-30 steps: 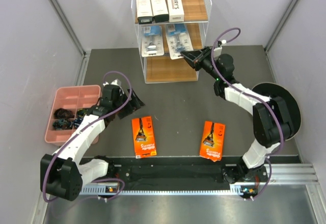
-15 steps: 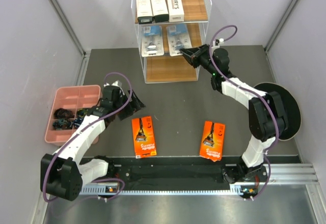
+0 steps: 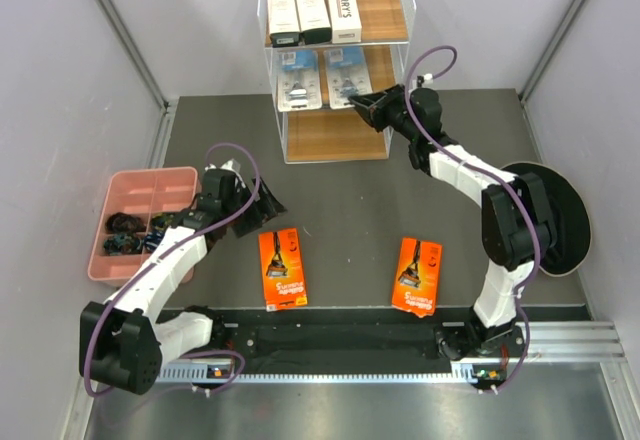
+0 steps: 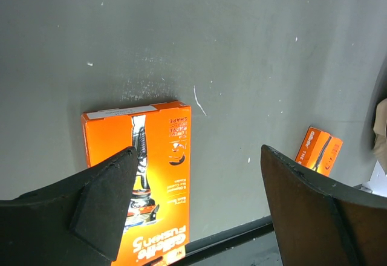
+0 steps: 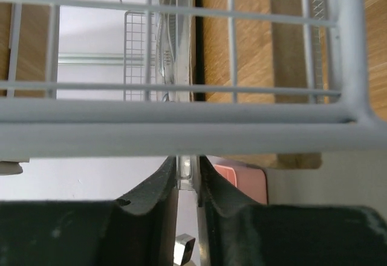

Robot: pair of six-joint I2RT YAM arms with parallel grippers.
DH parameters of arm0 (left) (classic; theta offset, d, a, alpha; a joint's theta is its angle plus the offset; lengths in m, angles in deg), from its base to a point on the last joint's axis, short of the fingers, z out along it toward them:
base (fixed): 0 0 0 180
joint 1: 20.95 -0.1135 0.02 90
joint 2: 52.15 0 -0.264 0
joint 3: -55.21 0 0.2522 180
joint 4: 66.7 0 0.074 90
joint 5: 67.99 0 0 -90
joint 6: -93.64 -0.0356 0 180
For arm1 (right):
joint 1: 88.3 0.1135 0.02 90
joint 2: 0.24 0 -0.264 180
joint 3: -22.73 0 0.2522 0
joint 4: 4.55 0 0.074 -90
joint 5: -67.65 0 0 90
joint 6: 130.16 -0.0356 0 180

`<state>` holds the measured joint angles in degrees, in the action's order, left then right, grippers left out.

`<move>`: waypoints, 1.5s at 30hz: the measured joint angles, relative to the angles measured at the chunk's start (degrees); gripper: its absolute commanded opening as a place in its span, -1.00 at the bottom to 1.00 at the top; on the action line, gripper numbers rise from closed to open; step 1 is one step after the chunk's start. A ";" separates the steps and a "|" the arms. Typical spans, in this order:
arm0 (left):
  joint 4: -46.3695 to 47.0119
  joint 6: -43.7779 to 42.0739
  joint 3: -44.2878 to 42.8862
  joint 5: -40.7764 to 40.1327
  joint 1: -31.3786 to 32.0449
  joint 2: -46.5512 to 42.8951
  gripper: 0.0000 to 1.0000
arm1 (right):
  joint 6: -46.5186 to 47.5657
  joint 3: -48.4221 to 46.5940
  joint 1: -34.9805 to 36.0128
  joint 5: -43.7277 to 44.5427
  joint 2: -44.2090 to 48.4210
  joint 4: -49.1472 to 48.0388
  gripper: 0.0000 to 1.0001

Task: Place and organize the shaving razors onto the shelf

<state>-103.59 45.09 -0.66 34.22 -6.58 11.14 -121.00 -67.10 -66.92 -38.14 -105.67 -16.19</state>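
The shelf (image 3: 336, 150) stands at the table's far side, a white wire frame with wooden tiers. Three white razor boxes (image 3: 312, 12) lie side by side on its top tier. Two blue-clear blister packs (image 3: 298, 80) (image 3: 347, 72) lie on the middle tier. My right gripper (image 3: 366, 104) is shut on the right pack's near corner; its clear edge (image 5: 186, 178) shows pinched between the jaws, right under the shelf's wire (image 5: 181, 121). Two orange razor cards (image 3: 283, 268) (image 3: 418, 276) lie flat near the front edge. My left gripper (image 4: 198, 157) hangs open above the left card (image 4: 145, 157), touching nothing.
A pink compartment tray (image 3: 150, 173) with dark small items sits at the left. A black round disc (image 3: 565, 190) lies by the right wall. The shelf's bottom tier (image 3: 330, 138) holds nothing. A black rail runs along the front edge (image 3: 340, 335).
My right gripper has moved down and slightly left, sliding the right blister pack deeper onto the middle tier and straightening it. The left arm has stayed still.
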 measured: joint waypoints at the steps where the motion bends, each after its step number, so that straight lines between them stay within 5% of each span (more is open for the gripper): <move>1: 0.00 0.00 0.02 0.02 0.00 0.00 0.73 | -0.09 0.00 0.00 0.00 0.00 -0.04 -0.35; 9: 0.26 0.42 0.70 0.46 0.00 0.17 0.72 | -0.59 2.89 0.00 0.57 0.02 -4.61 0.42; 18: 0.63 0.46 1.20 0.94 0.00 0.74 0.73 | -0.15 5.99 0.00 0.52 1.92 -6.86 0.77; 32: 0.85 0.35 1.40 1.49 0.00 0.74 0.74 | 1.64 9.73 0.00 -0.15 8.52 -7.26 0.97; 45: -3.04 -1.92 1.84 -1.14 0.00 -0.39 0.74 | 9.25 19.67 2.78 -0.66 21.57 4.70 0.98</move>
<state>-106.63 43.17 1.17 33.08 -6.58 10.74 -111.75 -47.43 -64.14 -38.79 -84.09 -11.49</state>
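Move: My right hand still pinches the near edge of the razor pack on the middle shelf; the pack's middle is about 6 cm ahead, 2 cm left, level with my fingers. The other razor pack lies 6 cm ahead and some 11 cm left, the HARRY'S box 6 cm ahead, 3 cm left and roughly 17 cm above. From my left hand, the near orange Fusion5 box is about 8 cm back, 2 cm right and 11 cm below; the second orange box is 10 cm back, 31 cm right. I spread my right fingers wide, letting go of the razor pack's near edge, and ease the hand back slowly, bobbing down, up and down a little; then I draw away from the shelf faster, about 10 cm in all. Meanwhile my left hand, wide open, sinks some 2 cm and edges back towards the near orange Fusion5 box, touching nothing. ##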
